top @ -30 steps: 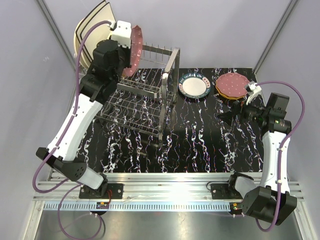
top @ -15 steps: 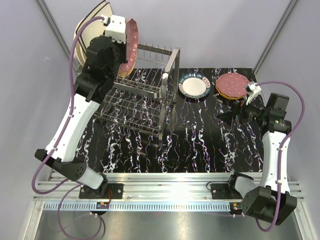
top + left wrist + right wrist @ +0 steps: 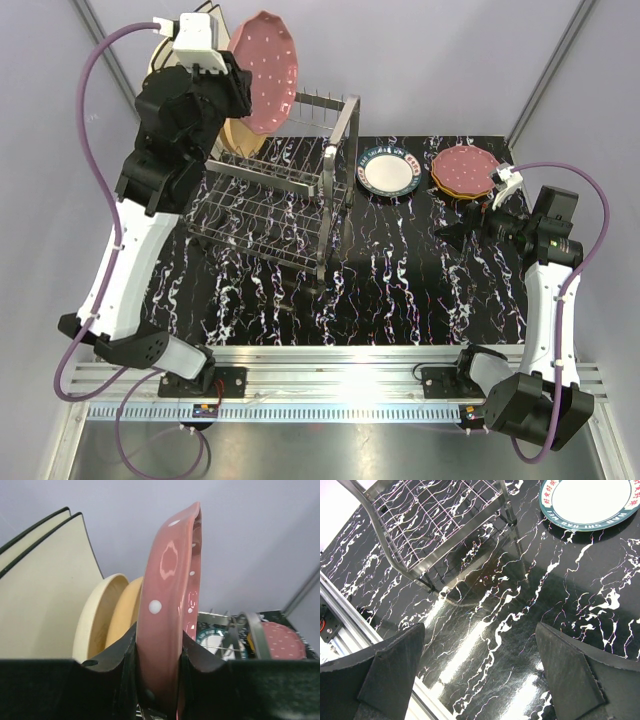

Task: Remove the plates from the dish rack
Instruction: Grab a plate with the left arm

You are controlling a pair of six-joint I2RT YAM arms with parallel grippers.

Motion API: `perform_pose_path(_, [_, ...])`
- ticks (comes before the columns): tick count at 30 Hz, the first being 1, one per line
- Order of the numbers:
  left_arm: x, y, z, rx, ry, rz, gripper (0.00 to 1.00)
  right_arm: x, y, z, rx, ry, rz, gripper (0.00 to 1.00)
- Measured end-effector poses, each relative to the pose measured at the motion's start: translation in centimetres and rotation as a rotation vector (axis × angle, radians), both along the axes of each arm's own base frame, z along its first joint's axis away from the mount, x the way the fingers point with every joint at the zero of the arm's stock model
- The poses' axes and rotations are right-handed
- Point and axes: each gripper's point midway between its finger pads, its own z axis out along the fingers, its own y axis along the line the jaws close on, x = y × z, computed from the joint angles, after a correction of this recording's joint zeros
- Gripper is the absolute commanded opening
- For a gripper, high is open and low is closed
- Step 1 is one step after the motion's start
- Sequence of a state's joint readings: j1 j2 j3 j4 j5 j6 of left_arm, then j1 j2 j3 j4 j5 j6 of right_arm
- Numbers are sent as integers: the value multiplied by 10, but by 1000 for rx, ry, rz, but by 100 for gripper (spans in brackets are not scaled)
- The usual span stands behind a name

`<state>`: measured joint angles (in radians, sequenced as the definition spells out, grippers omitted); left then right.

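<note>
My left gripper is shut on the left rim of a maroon scalloped, white-dotted plate, held upright and high above the back left of the dish rack. Still standing in the rack are two cream square plates with dark edges, a cream round plate and a yellow-orange one. A white plate with a dark patterned rim lies on the table. Beside it is a stack topped by another maroon plate. My right gripper hovers open over bare tabletop.
The black marbled table carries the rack on its left half; one rack corner shows in the right wrist view. Grey walls and slanted frame posts close in the back. A metal rail runs along the near edge.
My left arm has risen and lifted the maroon plate up out of the rack, turning its face toward the camera. The right arm has not moved.
</note>
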<state>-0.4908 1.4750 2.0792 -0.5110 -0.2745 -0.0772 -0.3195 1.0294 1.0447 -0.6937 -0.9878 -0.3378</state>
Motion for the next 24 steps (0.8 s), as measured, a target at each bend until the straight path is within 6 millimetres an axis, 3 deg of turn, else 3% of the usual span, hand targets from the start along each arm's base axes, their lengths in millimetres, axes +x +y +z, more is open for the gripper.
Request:
perform_pose_path(11, [-44, -24, 18, -218, 22, -210, 0, 0, 0, 0, -4, -4, 2, 100])
perform_pose_path(20, [-102, -38, 9, -363, 85, -420, 0, 0, -1, 0, -8, -8, 2, 100])
perform_pose_path(24, [-120, -49, -7, -429, 128, -517, 0, 0, 0, 0, -7, -9, 4, 100])
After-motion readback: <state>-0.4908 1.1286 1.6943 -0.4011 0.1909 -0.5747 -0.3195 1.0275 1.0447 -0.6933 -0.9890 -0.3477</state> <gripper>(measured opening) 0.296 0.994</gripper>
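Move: The pink plate, already out of its slot and pinched by the left fingers, has its middle about 8 cm ahead of them and 3 cm to the right. The waiting right gripper lies some 42 cm right, 10 cm back and 28 cm below the left hand; the nearest yellow plate is 12 cm ahead, 4 cm left, 13 cm below. From the right gripper, the held plate is 18 cm ahead, 40 cm left, 28 cm higher. The held pink plate is carried back by about 12 cm and less far to the right, away from the plates in the rack and closer to the waiting right gripper, rising slightly before sinking again. Still pinching it, the left hand swings clockwise some 30 degrees and rolls, tipping the plate's top to the left and its right-hand face upward. ##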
